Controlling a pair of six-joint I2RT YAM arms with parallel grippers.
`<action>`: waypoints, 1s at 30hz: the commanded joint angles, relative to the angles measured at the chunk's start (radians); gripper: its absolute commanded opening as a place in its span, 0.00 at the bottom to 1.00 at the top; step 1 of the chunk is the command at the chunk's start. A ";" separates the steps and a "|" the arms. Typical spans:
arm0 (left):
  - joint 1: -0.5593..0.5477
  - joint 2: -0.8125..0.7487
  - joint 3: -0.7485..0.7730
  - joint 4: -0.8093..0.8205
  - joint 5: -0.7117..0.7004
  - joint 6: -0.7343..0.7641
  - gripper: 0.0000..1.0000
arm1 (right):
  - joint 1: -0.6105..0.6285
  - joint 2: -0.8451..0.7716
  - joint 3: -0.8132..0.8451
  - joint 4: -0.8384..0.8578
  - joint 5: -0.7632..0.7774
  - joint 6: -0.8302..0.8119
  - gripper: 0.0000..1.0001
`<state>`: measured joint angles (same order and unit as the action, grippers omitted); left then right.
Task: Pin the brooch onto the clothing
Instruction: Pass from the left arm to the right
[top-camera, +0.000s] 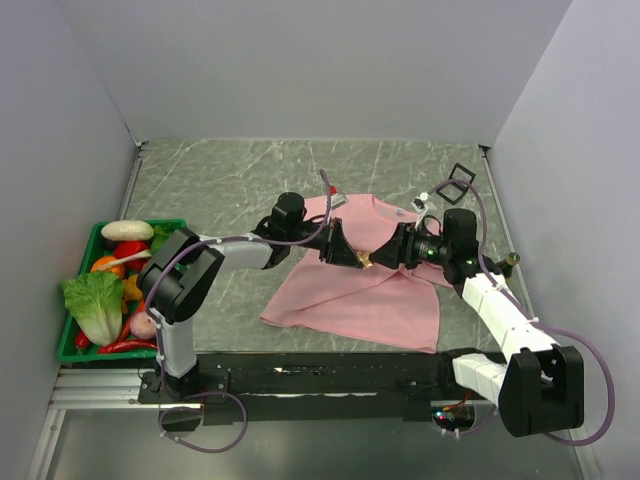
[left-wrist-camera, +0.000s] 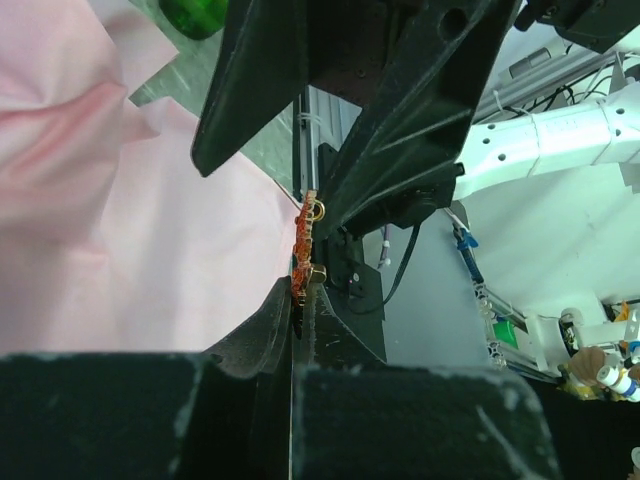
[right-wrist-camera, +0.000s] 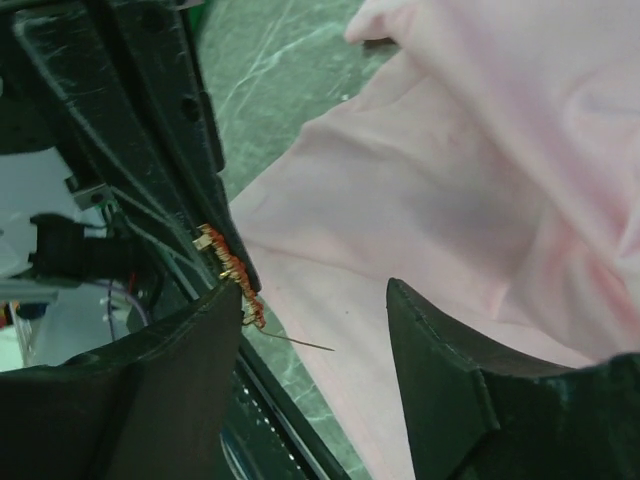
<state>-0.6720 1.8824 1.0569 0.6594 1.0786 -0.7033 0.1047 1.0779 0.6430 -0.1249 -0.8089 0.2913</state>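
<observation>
The pink T-shirt (top-camera: 350, 300) lies spread out with a few folds at the middle of the table; it also shows in the left wrist view (left-wrist-camera: 120, 240) and the right wrist view (right-wrist-camera: 480, 170). My left gripper (top-camera: 350, 257) is shut on the tiny orange-red brooch (top-camera: 367, 261) and holds it well above the shirt. In the left wrist view the brooch (left-wrist-camera: 305, 235) sticks out of the shut gripper (left-wrist-camera: 297, 290). My right gripper (top-camera: 386, 258) faces it, open (right-wrist-camera: 310, 330), one finger (right-wrist-camera: 180, 350) beside the brooch (right-wrist-camera: 232, 275). The brooch's thin pin juts out over the fabric.
A green basket (top-camera: 70, 345) of toy vegetables stands at the left edge. A small black square frame (top-camera: 460, 178) lies at the back right. Grey walls close in the table on three sides.
</observation>
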 joint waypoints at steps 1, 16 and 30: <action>0.000 -0.068 -0.014 0.057 0.023 -0.002 0.01 | 0.003 -0.021 0.046 0.048 -0.095 -0.020 0.57; 0.006 -0.069 -0.031 0.131 -0.034 -0.074 0.01 | 0.020 -0.026 0.046 0.001 -0.179 -0.040 0.43; 0.022 -0.071 -0.043 0.134 -0.075 -0.091 0.01 | 0.021 -0.044 0.032 0.037 -0.185 -0.012 0.33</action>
<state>-0.6598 1.8606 1.0172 0.7208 1.0229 -0.7841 0.1177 1.0576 0.6495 -0.1253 -0.9699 0.2718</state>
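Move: The brooch is sticking out of the left gripper's tips, about 2 cm to that hand's right at its own forward and height. The open right gripper's hand point lies about 7 cm to the left hand's right, 1 cm ahead and 1 cm lower. From the right hand, the brooch lies some 5 cm left, 1 cm back and 1 cm higher. The shirt's middle is roughly 6 cm left of the right hand, level fore and aft, 14 cm below. Hold the brooch nearly still in the left fingers. Bring the right hand sideways about 2.5 cm back, with some 2 cm of rise and a little to the left, turning about 10 degrees counter-clockwise, so the brooch's free end comes in line with its finger gap. Meanwhile narrow the right fingers to roughly half their opening, easing to a stop without shutting. ##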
